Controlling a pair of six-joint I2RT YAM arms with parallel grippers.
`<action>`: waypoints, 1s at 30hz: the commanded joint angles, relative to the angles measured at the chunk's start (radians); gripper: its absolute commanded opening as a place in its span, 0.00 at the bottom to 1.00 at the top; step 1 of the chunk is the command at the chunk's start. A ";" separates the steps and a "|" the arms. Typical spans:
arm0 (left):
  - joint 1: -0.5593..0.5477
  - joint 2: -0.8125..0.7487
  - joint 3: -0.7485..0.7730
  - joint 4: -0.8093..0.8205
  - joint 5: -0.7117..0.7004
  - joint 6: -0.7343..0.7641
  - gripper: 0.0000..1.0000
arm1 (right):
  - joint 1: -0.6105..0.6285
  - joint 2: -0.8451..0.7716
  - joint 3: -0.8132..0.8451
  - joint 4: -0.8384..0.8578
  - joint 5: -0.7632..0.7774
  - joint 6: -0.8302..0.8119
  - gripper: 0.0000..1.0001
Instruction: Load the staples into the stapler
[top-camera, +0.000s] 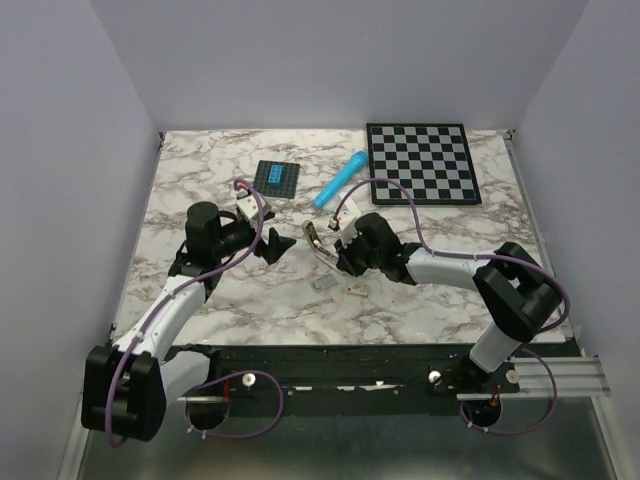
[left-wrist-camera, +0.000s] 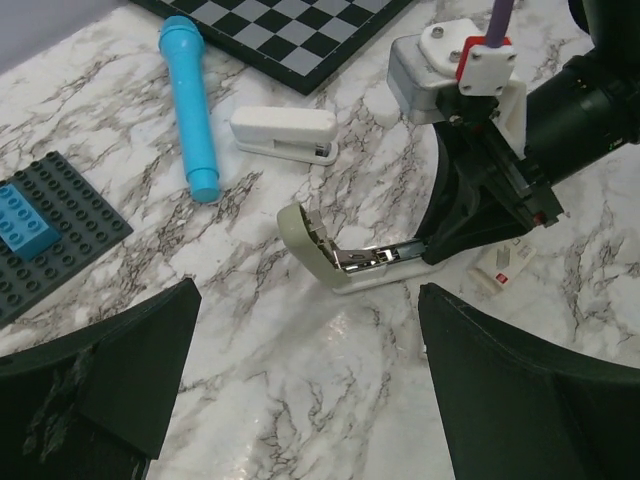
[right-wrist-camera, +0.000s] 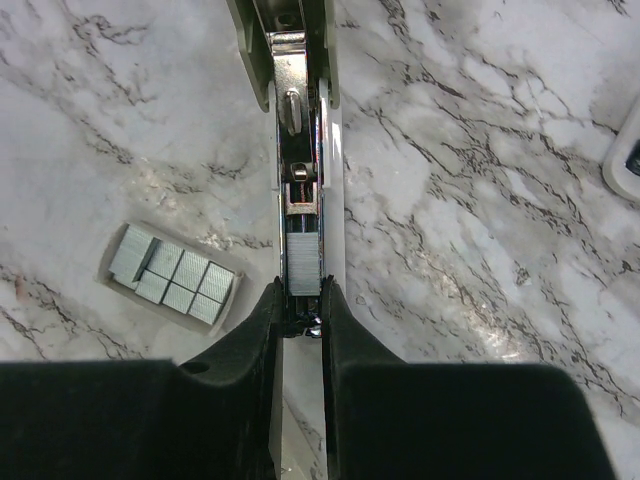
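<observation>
The stapler (right-wrist-camera: 300, 120) lies open on the marble, its cream lid (left-wrist-camera: 305, 240) hinged up and its shiny metal rail (left-wrist-camera: 375, 256) bared. A grey strip of staples (right-wrist-camera: 302, 262) lies in the rail just ahead of my right fingertips. My right gripper (right-wrist-camera: 300, 300) is shut on the rail's near end; it also shows in the top view (top-camera: 328, 258). More staple blocks lie in a small open tray (right-wrist-camera: 172, 275) in front of the stapler. My left gripper (left-wrist-camera: 320, 385) is open and empty over bare marble, a little short of the stapler; it shows in the top view too (top-camera: 274, 245).
A second white stapler (left-wrist-camera: 285, 135) lies closed beyond the open one. A bright blue cylinder (top-camera: 338, 180), a dark brick plate with blue bricks (top-camera: 276, 177) and a chequerboard (top-camera: 420, 162) lie at the back. A small box with a red mark (left-wrist-camera: 505, 265) lies by the right gripper.
</observation>
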 joint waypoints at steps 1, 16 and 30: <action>0.114 0.113 -0.044 0.296 0.406 0.058 0.99 | 0.003 0.001 -0.007 0.103 -0.100 -0.066 0.01; 0.130 0.419 0.273 -0.536 0.530 0.861 0.99 | 0.006 -0.051 -0.055 0.134 -0.224 -0.129 0.01; 0.053 0.421 0.319 -0.656 0.516 0.981 0.99 | 0.028 -0.134 -0.110 0.174 -0.292 -0.167 0.01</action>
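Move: The olive stapler's raised lid stands about 6 cm ahead, 6 cm right and 10 cm below the open left hand. The right hand already pinches the stapler's front end, with that lid some 7 cm ahead, 8 cm left and 5 cm up. From the right hand the staple tray lies roughly 2 cm back, 5 cm left and 4 cm down; the small white box lies about 4 cm back, 3 cm right and 4 cm down. The stapler, still pinched by its front end, is drawn left by the right hand, then back and up, some 5 cm in all, turning about 15 degrees counter-clockwise. The left hand sinks beside its raised lid, edging forward and then back, and swings clockwise until its wide-open fingers point rightward at the lid, without a visible touch. ##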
